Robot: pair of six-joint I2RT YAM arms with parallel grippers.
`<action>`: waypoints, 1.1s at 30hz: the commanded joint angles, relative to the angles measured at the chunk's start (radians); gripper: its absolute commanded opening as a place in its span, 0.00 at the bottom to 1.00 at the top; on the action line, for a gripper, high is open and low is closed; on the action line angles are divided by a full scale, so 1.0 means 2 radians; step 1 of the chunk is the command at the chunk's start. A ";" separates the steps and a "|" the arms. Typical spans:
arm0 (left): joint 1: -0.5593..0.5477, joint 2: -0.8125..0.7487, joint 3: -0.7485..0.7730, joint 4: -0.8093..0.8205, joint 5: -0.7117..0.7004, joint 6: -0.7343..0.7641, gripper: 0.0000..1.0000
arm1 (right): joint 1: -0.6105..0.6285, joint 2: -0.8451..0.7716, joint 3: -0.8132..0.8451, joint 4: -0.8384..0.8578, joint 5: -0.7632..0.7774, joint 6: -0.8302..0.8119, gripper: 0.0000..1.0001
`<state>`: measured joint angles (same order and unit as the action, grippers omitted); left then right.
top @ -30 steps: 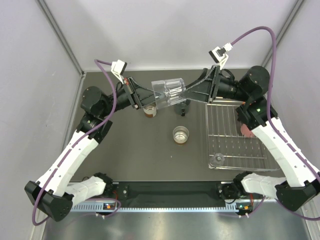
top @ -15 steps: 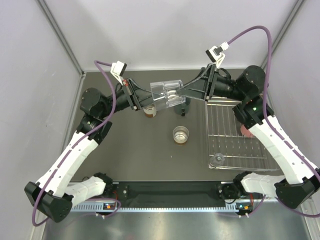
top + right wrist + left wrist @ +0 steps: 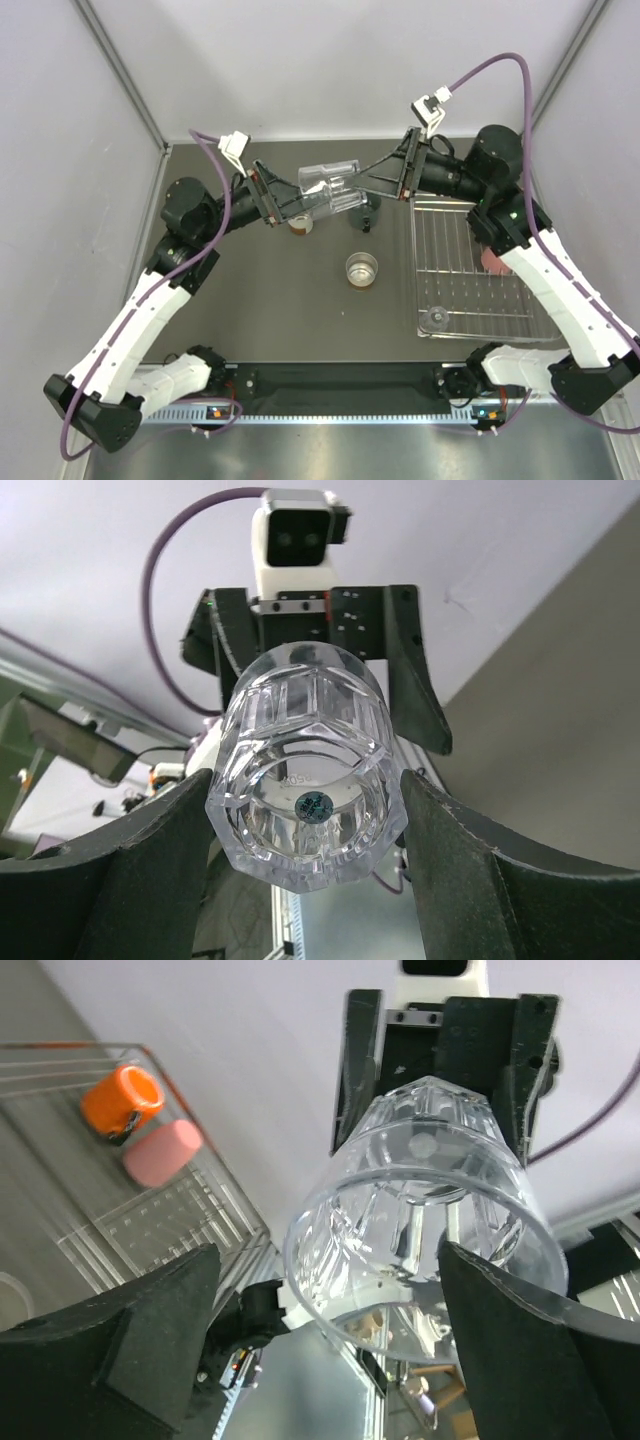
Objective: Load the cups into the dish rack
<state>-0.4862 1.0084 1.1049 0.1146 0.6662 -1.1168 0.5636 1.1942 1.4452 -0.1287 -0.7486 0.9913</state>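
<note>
A clear plastic cup point(image 3: 333, 187) hangs on its side in the air over the back of the table, between both arms. My right gripper point(image 3: 358, 190) is shut on its base end; in the right wrist view both fingers point(image 3: 170, 850) press the cup's faceted base point(image 3: 305, 805). My left gripper point(image 3: 316, 200) stands open around the rim end, and in the left wrist view its fingers point(image 3: 150, 1340) sit clear of the cup's rim point(image 3: 420, 1250). The dish rack point(image 3: 470, 300) lies at the right, holding a pink cup point(image 3: 490, 260), a clear cup point(image 3: 435, 318) and an orange cup point(image 3: 122, 1098).
A steel cup point(image 3: 362, 268) stands upright at the table's centre. Below the held cup a brownish cup point(image 3: 300, 222) and a dark cup point(image 3: 367, 215) stand on the table, partly hidden. Grey walls close in the back and both sides.
The right gripper closed on the clear cup's base, then the left gripper opened and let go of it. The cup has shifted slightly and tilted.
</note>
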 commanded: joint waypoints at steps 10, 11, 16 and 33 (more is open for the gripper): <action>0.001 -0.044 0.093 -0.431 -0.280 0.167 0.97 | -0.086 0.029 0.113 -0.367 0.258 -0.166 0.00; 0.002 -0.039 0.101 -0.458 -0.287 0.182 0.95 | -0.088 0.048 0.124 -0.393 0.289 -0.196 0.00; 0.001 -0.033 0.116 -0.483 -0.296 0.197 0.94 | -0.100 0.095 0.132 -0.478 0.471 -0.236 0.00; 0.001 -0.013 0.117 -0.479 -0.283 0.222 0.94 | -0.198 0.163 0.018 -0.393 0.516 -0.299 0.00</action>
<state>-0.4850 0.9676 1.3075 -0.8497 0.1036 -0.7036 0.1802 1.4952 1.4788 -1.0008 0.2672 0.4274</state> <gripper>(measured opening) 0.939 0.678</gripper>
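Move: The open far-left part of the dish rack lies about 15 cm ahead of the right hand, 27 cm to its right and 38 cm below. From that hand, the orange mug is about 16 cm ahead and 36 cm right, the pink cup 11 cm ahead and 38 cm right, both similarly low. The rack spot lies roughly 14 cm ahead of the left hand, 30 cm right and 35 cm below. Right hand carries the clear cup some 40 cm down, right and forward, tipping downward; open left withdraws down-left. ##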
